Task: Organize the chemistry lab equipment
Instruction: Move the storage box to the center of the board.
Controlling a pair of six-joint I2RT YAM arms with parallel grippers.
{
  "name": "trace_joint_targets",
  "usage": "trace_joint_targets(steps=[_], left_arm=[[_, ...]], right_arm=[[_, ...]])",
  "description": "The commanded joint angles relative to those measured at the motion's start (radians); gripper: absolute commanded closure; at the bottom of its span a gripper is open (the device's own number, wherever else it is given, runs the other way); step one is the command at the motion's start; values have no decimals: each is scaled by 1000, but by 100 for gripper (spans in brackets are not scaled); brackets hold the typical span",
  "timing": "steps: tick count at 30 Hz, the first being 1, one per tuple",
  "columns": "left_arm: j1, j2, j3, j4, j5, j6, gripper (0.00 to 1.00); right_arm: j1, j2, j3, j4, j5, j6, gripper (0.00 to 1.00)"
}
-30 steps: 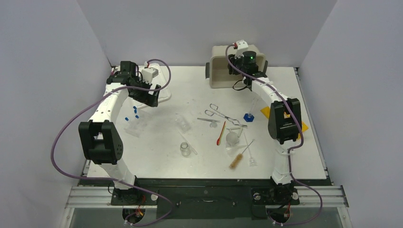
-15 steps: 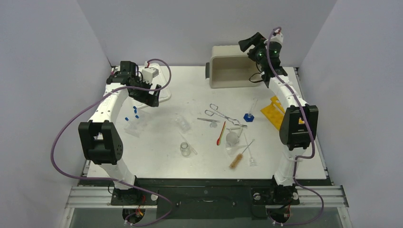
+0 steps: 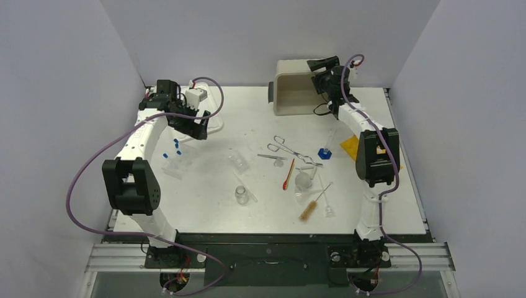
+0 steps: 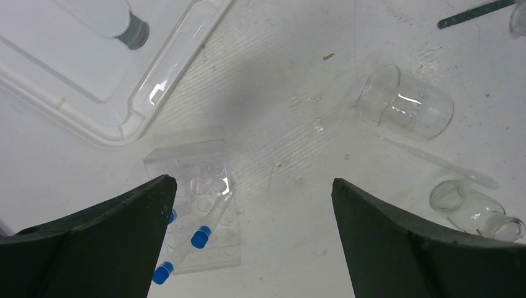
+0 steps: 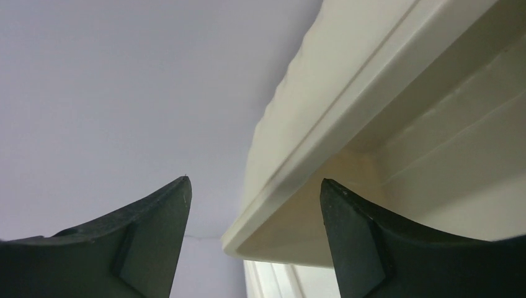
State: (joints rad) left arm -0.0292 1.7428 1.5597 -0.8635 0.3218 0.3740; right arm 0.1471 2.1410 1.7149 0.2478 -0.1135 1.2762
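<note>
My left gripper [image 3: 197,131] [image 4: 254,186] hangs open over the table's left side, nothing between its fingers. Below it a clear tube rack [image 4: 198,180] [image 3: 176,162] holds blue-capped tubes [image 4: 200,237]. Further right lie a tipped glass beaker [image 4: 406,108] [image 3: 239,161], a small vial [image 4: 474,210] and a clear pipette [image 4: 437,162]. In the top view, mid-table, are forceps [image 3: 289,149], tweezers [image 3: 273,157], a green-and-red spatula [image 3: 289,174], a round flask [image 3: 303,180] and a brush [image 3: 312,206]. My right gripper [image 3: 318,64] [image 5: 254,192] stands open, its fingers straddling the beige tub's rim [image 5: 291,186].
The beige tub [image 3: 296,90] lies on its side at the back. Its white lid [image 4: 87,68] [image 3: 213,110] rests at the back left, behind my left arm. A yellow rack [image 3: 349,146] sits half under the right arm, a clear measuring cylinder with a blue base [image 3: 324,153] beside it.
The right jaws have opened wide. The right wrist swung up and to the right, then came back to the tub's far right corner. The left arm has not moved.
</note>
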Motion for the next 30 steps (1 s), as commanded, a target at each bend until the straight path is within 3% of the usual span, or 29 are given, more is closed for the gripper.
trace_joint_targets(steps=[1,6,13,19,21,30], left_arm=[[11,-39,4,11,15,6,3],[14,-39,-1,17,7,11,3],[24,-29,18,5,14,24,3],[25,-27,8,4,20,28,3],[24,-29,3,4,24,29,4],[25,-51,-7,1,64,19,3]], right_arm=[[14,-5,71,65,152,66,32],[29,46,160,35,282,27,44],[39,112,245,-32,320,34,55],[64,75,203,-10,358,-17,82],[71,46,162,11,362,-16,98],[159,-136,7,-34,415,19,100]])
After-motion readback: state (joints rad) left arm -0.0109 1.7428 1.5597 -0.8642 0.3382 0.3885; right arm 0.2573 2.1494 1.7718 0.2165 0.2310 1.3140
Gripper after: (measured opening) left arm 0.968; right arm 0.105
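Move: The storage box lies on its side, mouth towards the robot: its middle is about 7 cm ahead of the open right hand, 2 cm to its left and 10 cm below, with its upper rim's gripping spot 4 cm ahead, 2 cm right and level in height. The measuring cylinder stands some 27 cm back from the hand, 4 cm right and 17 cm below; the tongs are 27 cm back, 6 cm left and 23 cm below. From the left hand the box is roughly 29 cm ahead, 38 cm right and 3 cm below. The storage box's upper rim is reached by the right hand going forward about 4 cm and slightly right, arching up and back down while it swings some 15 degrees clockwise. Its fingers close to pinch the wall edge, one pad outside and one inside; then, keeping hold, it pulls the rim back towards the robot and left, roughly 3 cm each way, rising slightly. ##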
